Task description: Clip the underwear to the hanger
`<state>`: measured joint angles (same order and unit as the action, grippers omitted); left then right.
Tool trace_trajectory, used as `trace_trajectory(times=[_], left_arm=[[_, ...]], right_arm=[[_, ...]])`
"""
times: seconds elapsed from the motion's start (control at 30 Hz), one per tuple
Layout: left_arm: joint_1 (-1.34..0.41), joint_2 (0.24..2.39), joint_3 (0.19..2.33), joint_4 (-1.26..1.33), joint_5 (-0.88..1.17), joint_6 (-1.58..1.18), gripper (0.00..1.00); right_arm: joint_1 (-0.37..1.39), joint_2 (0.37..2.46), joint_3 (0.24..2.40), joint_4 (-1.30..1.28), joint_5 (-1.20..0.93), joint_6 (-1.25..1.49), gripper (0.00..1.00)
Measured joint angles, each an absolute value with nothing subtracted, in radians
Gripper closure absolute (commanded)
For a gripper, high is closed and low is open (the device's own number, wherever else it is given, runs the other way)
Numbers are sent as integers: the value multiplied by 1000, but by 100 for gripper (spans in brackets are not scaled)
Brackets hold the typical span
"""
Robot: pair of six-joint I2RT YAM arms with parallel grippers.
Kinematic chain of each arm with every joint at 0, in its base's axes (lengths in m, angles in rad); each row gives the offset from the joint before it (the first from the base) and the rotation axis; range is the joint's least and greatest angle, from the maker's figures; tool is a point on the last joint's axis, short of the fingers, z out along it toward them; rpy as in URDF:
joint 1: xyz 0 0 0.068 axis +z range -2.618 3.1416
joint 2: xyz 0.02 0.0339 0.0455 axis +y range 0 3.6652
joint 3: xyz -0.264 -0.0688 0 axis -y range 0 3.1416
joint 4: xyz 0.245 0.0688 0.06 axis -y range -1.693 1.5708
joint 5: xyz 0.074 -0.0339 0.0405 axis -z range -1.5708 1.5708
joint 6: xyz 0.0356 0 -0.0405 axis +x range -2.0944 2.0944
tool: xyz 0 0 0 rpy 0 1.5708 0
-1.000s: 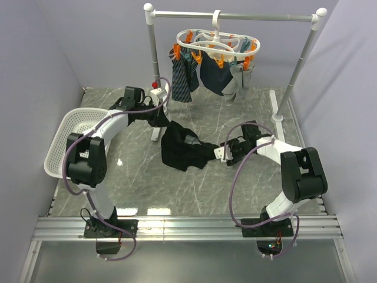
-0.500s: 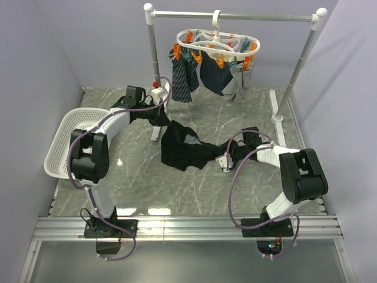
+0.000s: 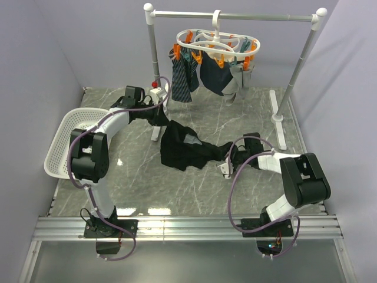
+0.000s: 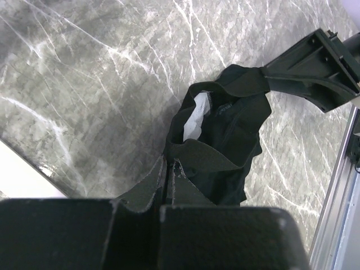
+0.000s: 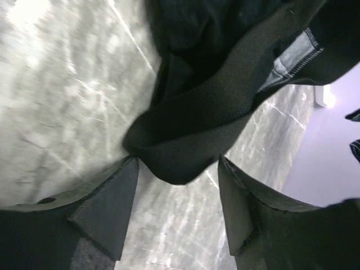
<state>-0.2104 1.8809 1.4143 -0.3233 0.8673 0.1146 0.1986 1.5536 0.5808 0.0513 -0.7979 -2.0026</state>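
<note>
The black underwear (image 3: 179, 150) hangs crumpled over the marble table, strung between both arms. My left gripper (image 3: 166, 122) is shut on its upper edge; in the left wrist view the fingertips (image 4: 169, 166) pinch a fold of the underwear (image 4: 230, 129). My right gripper (image 3: 225, 160) is at the cloth's right end. In the right wrist view its jaws stand open (image 5: 178, 160), with a folded tip of the underwear's waistband (image 5: 225, 95) dipping between the fingertips. The white hanger (image 3: 218, 44) with orange and teal pegs hangs from the rail at the back.
A dark striped garment (image 3: 182, 76), a dark piece (image 3: 213, 76) and grey socks (image 3: 238, 79) hang from the hanger. The silver rail stand (image 3: 235, 16) spans the back. A white basket (image 3: 68, 135) sits at the left table edge.
My right gripper has turned and opened wider, with the cloth's right end following. The left gripper has stayed shut on the cloth.
</note>
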Motion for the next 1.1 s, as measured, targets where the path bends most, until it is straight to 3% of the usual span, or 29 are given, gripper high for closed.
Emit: trace_trajectory(times=[0.33,0.4,0.47,0.5,0.63,0.83,0.97,1.1], left_arm=[[-207,1881,1414,-323,867,115,100],[-206,1881,1414,-324,867,115,100],[-206,1881,1414,-323,868,115,100],[-206,1881,1414,-323,868,115,100],[-203,1880,1414,-326,868,120,100],[-150,1827,1407,-370,885,149,100],[-111,1707,1373,-390,946,190,100],[-117,1507,1271,-366,1021,220,100]], right_arm=[[198,1545,566,-12,-806,-2006,60],[198,1545,564,-17,-806,-2007,75],[198,1545,563,-23,-810,-2008,97],[198,1543,563,-24,-815,-2008,100],[198,1484,565,-54,-826,-1956,100],[128,1299,728,-133,-855,-1507,100],[39,1175,889,-205,-913,-1217,100],[20,1013,919,-304,-961,-979,100]])
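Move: The free corner of the underwear's waistband sits between my right hand's open fingers, about 2 cm behind its hand point, 1 cm to the left and 1 cm lower. The underwear's body lies some 14 cm to the left and 3 cm farther out, about 2 cm below. My left hand still grips the other waistband end; from it the free corner is roughly 22 cm right, 12 cm back and 11 cm down. I ease my right hand back about 2 cm and slightly down, shut its fingers on the free waistband corner, then lift it quickly some 24 cm, swinging forward before drawing back and a little right while the fingers tilt up towards level and the wrist turns clockwise. My left hand keeps its pinch and holds still at first, then shifts left, rises about 10 cm and draws back. ##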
